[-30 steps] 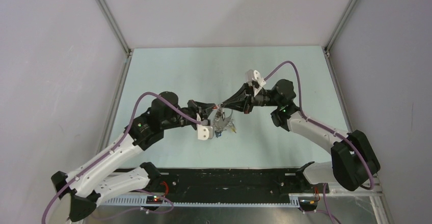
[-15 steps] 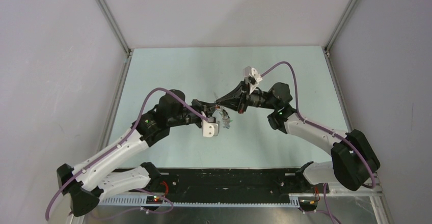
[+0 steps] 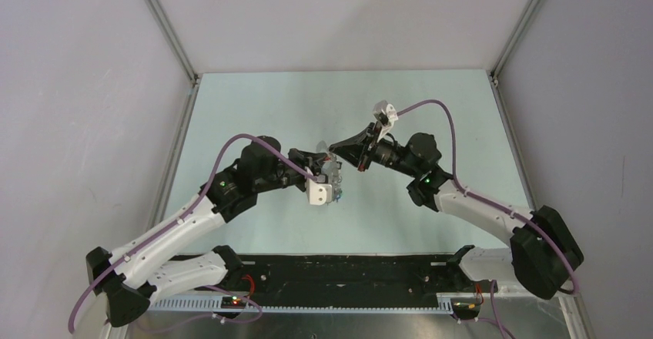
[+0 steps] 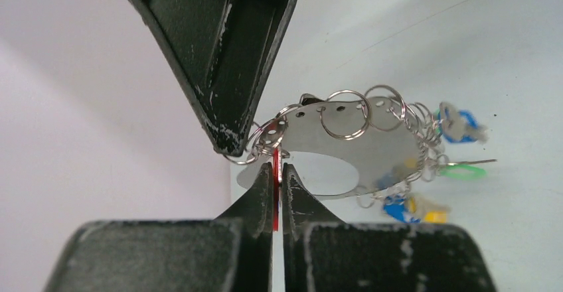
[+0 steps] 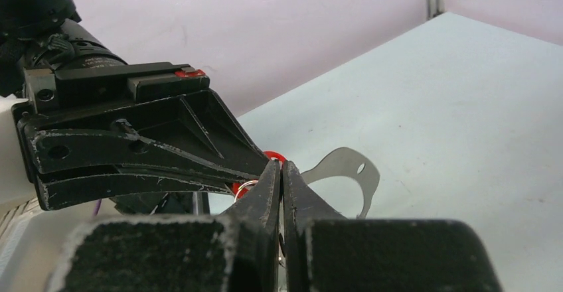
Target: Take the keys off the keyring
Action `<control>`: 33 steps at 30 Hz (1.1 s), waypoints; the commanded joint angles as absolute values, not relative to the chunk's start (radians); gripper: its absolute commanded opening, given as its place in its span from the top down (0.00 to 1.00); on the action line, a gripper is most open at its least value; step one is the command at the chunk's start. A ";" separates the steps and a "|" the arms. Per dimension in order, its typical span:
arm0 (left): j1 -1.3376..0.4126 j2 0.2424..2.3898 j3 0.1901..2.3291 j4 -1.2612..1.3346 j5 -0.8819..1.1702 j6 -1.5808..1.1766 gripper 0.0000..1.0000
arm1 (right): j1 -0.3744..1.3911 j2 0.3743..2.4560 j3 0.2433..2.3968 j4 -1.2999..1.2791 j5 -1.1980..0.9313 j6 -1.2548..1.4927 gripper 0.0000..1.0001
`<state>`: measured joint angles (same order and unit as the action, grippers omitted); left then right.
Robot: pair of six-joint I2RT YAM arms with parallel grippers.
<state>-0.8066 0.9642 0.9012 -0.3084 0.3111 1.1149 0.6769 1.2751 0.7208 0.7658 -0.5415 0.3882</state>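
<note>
The keyring is a grey metal band hung with small wire rings, held above the table between my two arms. Keys with blue, green and yellow heads dangle at its far side. My left gripper is shut on the thin red head of a key. My right gripper is shut tip to tip with it, pinching a small wire ring beside the red key. From above, the left gripper and right gripper meet over the keyring.
The pale green table is walled by grey panels with aluminium posts at the back corners. A black rail runs along the near edge between the arm bases. Purple cables loop over both arms.
The right wrist has shifted a little toward the back, still tip to tip with the left. The right wrist has rolled. The hanging keys have drawn up closer under the left gripper.
</note>
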 commanded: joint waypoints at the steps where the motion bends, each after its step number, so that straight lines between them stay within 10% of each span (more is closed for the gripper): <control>1: -0.824 0.944 0.922 -0.303 0.309 1.077 1.00 | 0.668 1.195 0.726 0.704 -0.314 0.335 1.00; 24: -0.823 0.953 0.968 -0.301 0.214 1.034 1.00 | 0.578 1.095 0.606 0.720 -0.442 0.328 1.00; 29: -0.823 0.935 0.970 -0.302 0.256 1.054 1.00 | 0.578 1.102 0.606 0.734 -0.581 0.267 0.71; 33: -0.823 0.909 0.954 -0.303 0.315 1.091 1.00 | 0.577 1.103 0.606 0.751 -0.687 0.184 0.66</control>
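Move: The red key is already pinched in the left fingers. From the right hand, whose fingertips are shut at the small rings joining it to the keyring plate, it lies about 2 cm to the left, 2 cm back and 2 cm lower. The plate hangs with its middle some 9 cm below the right hand, 1 cm back and 1 cm left; the blue-and-yellow keys dangle about 16 cm below and 2 cm back, level with it sideways. Still pinching at the small rings, the right fingers draw away from the red key towards the right, about 4.5 cm in all and sinking some 1.5 cm, with a clockwise turn of about 10 degrees that partly swings back. Late on they open about a third and let go, still backing off. The left hand stays nearly in place and keeps its pinch on the red key. ##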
